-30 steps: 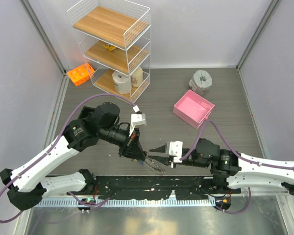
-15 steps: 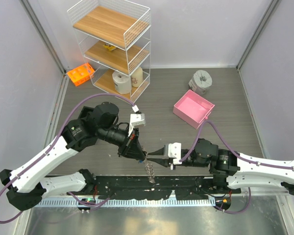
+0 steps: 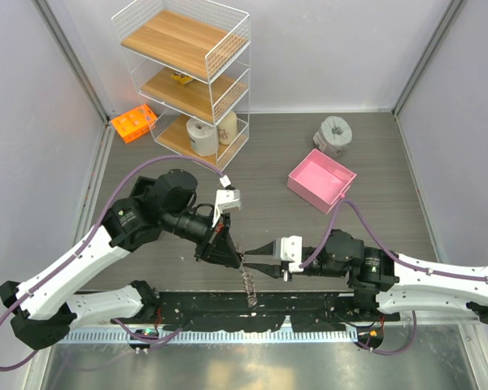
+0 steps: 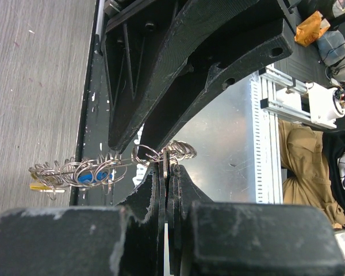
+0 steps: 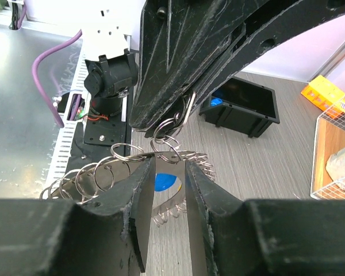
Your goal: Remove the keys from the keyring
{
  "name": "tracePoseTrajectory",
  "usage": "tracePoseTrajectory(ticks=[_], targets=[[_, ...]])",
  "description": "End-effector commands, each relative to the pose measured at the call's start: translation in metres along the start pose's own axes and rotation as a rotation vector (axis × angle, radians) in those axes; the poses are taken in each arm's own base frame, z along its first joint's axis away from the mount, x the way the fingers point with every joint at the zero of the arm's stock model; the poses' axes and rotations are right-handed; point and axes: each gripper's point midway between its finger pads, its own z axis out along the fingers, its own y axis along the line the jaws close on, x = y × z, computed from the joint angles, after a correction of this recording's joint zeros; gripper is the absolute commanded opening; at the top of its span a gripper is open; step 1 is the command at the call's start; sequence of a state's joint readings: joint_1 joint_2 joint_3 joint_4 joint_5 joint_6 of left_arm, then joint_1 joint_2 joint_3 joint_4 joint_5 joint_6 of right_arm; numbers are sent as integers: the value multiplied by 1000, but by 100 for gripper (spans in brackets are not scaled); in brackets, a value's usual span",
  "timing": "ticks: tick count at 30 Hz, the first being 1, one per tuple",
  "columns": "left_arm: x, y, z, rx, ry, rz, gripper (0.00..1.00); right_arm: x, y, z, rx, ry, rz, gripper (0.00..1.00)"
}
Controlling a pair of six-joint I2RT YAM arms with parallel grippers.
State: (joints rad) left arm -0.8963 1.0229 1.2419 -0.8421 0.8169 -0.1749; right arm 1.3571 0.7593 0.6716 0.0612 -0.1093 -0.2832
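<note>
The keyring (image 3: 248, 283), a silvery loop strung with many small wire rings, hangs over the table's near edge. My left gripper (image 3: 234, 258) holds it from above, shut on one thin ring (image 4: 165, 164). In the left wrist view the keyring (image 4: 75, 172) trails off to the left, and among the keys only a blue head (image 4: 92, 176) and a yellow bit (image 4: 40, 187) show. My right gripper (image 3: 250, 262) comes in from the right. Its jaws (image 5: 169, 163) stand apart at the keyring's band (image 5: 103, 167), with the blue key head (image 5: 164, 183) showing through the gap.
A pink box (image 3: 321, 180) and a toilet paper roll (image 3: 334, 134) sit at the back right. A wire shelf unit (image 3: 187, 73) and an orange rack (image 3: 133, 123) stand at the back left. The black base rail (image 3: 309, 307) lies just below the keyring.
The keyring, earlier slung out to the right below the grippers, now hangs straight down. The right gripper has shifted slightly left at the ring and its jaws have widened. The left grip is unchanged.
</note>
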Motion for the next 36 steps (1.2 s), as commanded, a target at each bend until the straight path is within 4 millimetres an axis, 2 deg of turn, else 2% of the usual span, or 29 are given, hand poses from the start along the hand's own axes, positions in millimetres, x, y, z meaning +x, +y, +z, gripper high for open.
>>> tracePoseTrajectory(ticks=[1, 5, 7, 10, 13, 24, 25, 36], targets=[[-17, -19, -8, 55, -59, 80, 0, -47, -13, 1, 32, -134, -9, 32], [-17, -20, -8, 58, -58, 84, 0, -51, -10, 3, 11, -139, -12, 29], [-17, -20, -8, 55, -60, 85, 0, -51, -8, 4, 0, -137, -12, 24], [-18, -19, -9, 46, -62, 89, 0, -50, -5, 6, -21, -130, -11, 11], [-18, -18, -11, 34, -66, 95, 0, -48, -3, 7, -30, -120, -13, 5], [-18, -13, -11, -14, -61, 21, 0, -48, -3, 3, -54, -68, -57, 5], [-18, -12, -10, -12, -56, 9, 0, -42, -1, 2, -67, -40, -61, 5], [-15, -6, -4, -20, -25, -37, 0, -35, 9, 10, -138, 73, -169, 5]])
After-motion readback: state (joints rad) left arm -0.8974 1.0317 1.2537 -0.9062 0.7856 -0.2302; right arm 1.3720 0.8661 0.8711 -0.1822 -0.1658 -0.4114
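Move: The left gripper already holds the keyring's wire coil at its tips. The loop of wire to pinch lies level with the right fingertips front to back, about 1 cm to their left and 1 cm above. The blue key on the hanging ring is roughly 5 cm below the right hand, 1 cm back and 1 cm to the left; the yellow key hangs some 8 cm below the hand, 2 cm back and 1 cm left. Raise the right gripper about 1.5 cm towards the wire loop at the left gripper's tips, close it and pinch the wire right beside them. Keep hold while you tip the right fingers down roughly 10 degrees, turn them slightly counter-clockwise and ease left and back under 1 cm. Hold the coil with the left gripper, tilting it only a few degrees. ##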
